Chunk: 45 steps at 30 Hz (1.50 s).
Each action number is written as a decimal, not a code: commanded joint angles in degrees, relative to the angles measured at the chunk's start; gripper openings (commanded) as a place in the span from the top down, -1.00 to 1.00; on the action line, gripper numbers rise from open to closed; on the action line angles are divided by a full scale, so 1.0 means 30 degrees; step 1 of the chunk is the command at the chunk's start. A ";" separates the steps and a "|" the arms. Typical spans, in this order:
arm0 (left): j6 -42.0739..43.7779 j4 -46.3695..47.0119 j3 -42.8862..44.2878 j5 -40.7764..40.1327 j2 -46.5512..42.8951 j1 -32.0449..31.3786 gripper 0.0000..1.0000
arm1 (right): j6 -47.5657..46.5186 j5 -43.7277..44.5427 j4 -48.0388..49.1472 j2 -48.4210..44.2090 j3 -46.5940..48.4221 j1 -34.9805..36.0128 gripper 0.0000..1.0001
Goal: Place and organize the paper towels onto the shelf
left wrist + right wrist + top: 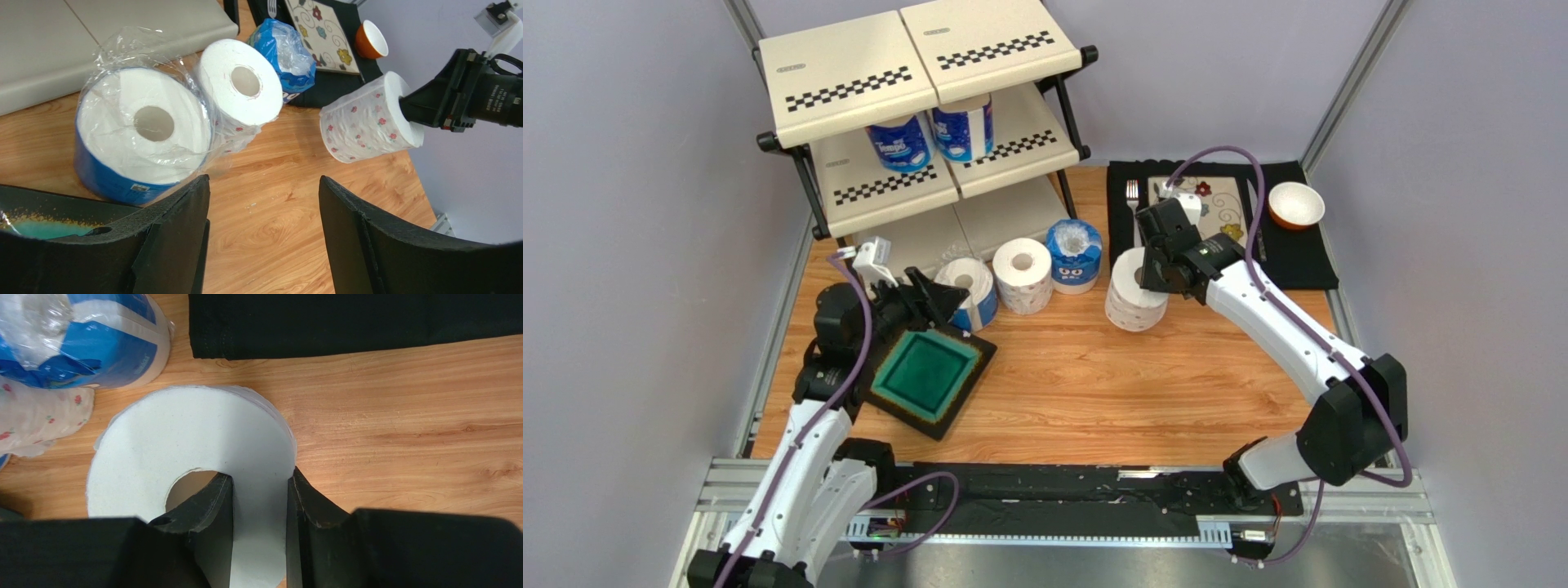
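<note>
The shelf [844, 76] stands at the back left, with two blue-wrapped paper towels [900, 143] [965, 129] on its middle tier. In front of it three more rolls stand in a row: a blue-wrapped one [967, 292] [144, 141], a white one [1022, 275] [242, 82] and another blue-wrapped one [1074, 255] [283, 52]. My left gripper [934, 300] [264, 202] is open just beside the first of these, with only bare wood between its fingers. My right gripper [1155, 263] [259, 490] is shut on the wall of a flower-patterned roll [1133, 300] [362, 122] [184, 447], one finger in the core.
A green dish on a dark square tray [928, 377] lies under my left arm. At the back right a black placemat [1302, 257] carries a floral tile [1216, 211], a fork [1131, 194] and an orange bowl [1296, 205]. Grey walls close in on both sides.
</note>
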 commanded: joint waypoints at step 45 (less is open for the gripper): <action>0.9337 -0.4542 1.3336 -0.5088 1.5525 -0.4821 -0.54 | -0.0987 -0.2316 0.3669 -0.4538 -0.2730 -0.0273 -0.42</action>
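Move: The right hand still pinches the wall of the flowered roll; its table spot lies level ahead, about 4 cm left and 15 cm below. The blue roll stands roughly 8 cm ahead and 12 cm left of this hand. From the left hand, the white roll is some 10 cm ahead, 9 cm right, 15 cm below; the wrapped roll is 7 cm ahead and 1 cm right, the blue roll 13 cm ahead and 17 cm right. Right lowers its roll 7 cm, releases it, rises 11 cm; left reaches 15 cm forward-right towards the white roll. ##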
